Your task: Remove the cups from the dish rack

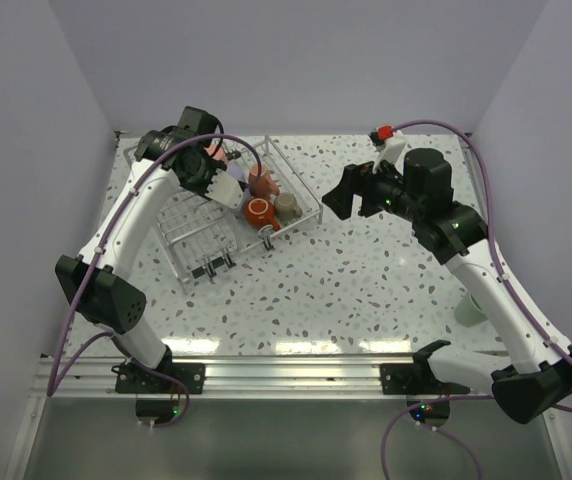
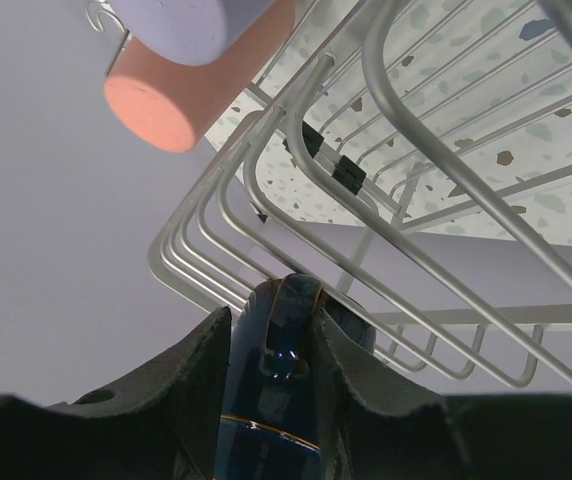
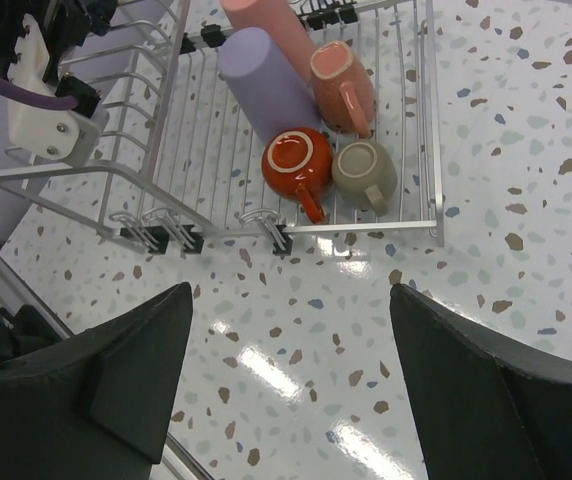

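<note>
The silvery wire dish rack (image 1: 198, 240) (image 3: 432, 120) sits at the table's back left. Its right section holds a lavender tumbler (image 3: 266, 85), a pink tumbler (image 3: 278, 30), a salmon cup (image 3: 344, 85) (image 1: 261, 181), an orange-red cup (image 3: 296, 160) (image 1: 258, 211) and a beige cup (image 3: 364, 172) (image 1: 286, 203). My left gripper (image 1: 209, 166) (image 2: 271, 340) is at the rack's far left corner, both fingers closing around the handle of a dark blue cup (image 2: 288, 305) with a thin gold rim. My right gripper (image 1: 332, 200) (image 3: 291, 291) hovers open over bare table, right of the rack.
A mint-green tumbler (image 1: 469, 308) stands on the table at the right, partly behind my right arm. Rack wires (image 2: 416, 260) run close above the left fingers. The grey walls stand close behind and beside the rack.
</note>
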{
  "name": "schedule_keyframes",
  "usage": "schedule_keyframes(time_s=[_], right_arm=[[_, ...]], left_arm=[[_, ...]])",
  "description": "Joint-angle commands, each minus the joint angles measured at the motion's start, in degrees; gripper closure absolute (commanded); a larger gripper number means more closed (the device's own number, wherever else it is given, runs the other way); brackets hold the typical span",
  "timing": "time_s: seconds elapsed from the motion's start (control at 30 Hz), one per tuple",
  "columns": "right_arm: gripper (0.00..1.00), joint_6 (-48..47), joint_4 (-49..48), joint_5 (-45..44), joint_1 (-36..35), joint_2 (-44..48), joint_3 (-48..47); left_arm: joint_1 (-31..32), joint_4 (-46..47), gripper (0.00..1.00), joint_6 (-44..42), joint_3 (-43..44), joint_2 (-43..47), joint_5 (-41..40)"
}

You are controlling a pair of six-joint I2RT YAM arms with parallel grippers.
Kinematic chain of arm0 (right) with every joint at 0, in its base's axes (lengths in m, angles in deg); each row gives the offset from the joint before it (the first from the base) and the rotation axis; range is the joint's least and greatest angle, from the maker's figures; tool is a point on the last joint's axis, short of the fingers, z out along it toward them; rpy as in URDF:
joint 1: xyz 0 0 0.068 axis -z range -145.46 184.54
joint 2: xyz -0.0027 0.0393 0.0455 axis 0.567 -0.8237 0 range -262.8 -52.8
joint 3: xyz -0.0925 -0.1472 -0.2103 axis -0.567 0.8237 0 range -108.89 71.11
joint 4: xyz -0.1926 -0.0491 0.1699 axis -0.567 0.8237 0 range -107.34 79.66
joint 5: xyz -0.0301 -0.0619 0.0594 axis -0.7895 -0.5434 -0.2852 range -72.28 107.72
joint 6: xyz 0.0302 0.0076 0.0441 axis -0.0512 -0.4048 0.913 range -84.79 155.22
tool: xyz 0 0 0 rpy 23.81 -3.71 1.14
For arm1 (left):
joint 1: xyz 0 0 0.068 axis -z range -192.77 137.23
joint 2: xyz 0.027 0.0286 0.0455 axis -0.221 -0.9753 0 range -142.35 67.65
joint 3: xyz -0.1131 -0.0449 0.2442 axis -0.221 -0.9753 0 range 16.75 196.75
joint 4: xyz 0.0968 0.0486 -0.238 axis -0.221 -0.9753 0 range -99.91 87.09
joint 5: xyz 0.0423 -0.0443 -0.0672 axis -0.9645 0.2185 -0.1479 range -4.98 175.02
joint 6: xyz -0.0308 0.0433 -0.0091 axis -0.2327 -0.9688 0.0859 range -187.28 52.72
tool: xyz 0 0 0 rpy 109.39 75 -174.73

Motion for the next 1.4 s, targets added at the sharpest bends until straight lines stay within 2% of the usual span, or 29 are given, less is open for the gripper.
schedule_keyframes(time_s=[0.0, 0.4, 0.6, 0.7, 0.73, 0.93, 1.13, 1.37], right_arm=[[0.16, -0.02, -2.42, -1.19, -0.26, 1.64, 0.56], [0.16, -0.55, -2.15, -1.54, -0.26, 1.72, 0.39], [0.15, -0.46, -1.8, -2.33, -0.35, 2.6, 0.65], [0.15, -0.37, -1.8, -2.51, -0.26, 2.78, 0.65], [0.15, -0.28, -1.71, -2.51, -0.35, 2.69, 0.65], [0.15, 0.33, -2.33, -2.16, -0.26, 2.52, 0.56], [0.15, 0.95, -2.33, -2.42, -0.35, 2.17, -0.32], [0.15, 2.7, -2.76, -1.63, -0.35, 0.94, -2.07]], left_arm=[[-0.08, 0.48, 0.6, -2.18, 0.98, -0.41, -2.39], [-0.43, -2.16, 0.63, -2.18, 0.54, -1.72, -2.83], [-0.43, -2.51, 0.78, -2.0, 0.46, -1.73, -2.92], [-0.43, -2.43, 0.91, -2.09, 0.54, -1.29, -2.74], [-0.43, -2.25, 1.0, -2.09, 0.54, -1.2, -2.65], [-0.43, -0.59, 1.0, -1.74, 0.19, 0.29, -2.65], [-0.34, 7.76, 1.0, -0.69, 0.1, 2.58, -2.04], [-0.26, 14.26, 1.0, 2.83, -1.12, 6.0, 2.8]])
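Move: The dark blue mug hangs at the rack's far left corner, its handle already between the left fingertips; its middle is about 4 cm left of that hand, 2 cm ahead and 2 cm lower. From the left hand, the pink cup is level ahead, some 10 cm right; the purple cup is about 15 cm right and 7 cm back, both roughly 8 cm lower. From the right hand the mug is some 46 cm left, 12 cm ahead and 8 cm lower. The left hand dips about 1 cm, pinches the dark blue mug's handle, then rises some 3 cm, drifting forward and right. ##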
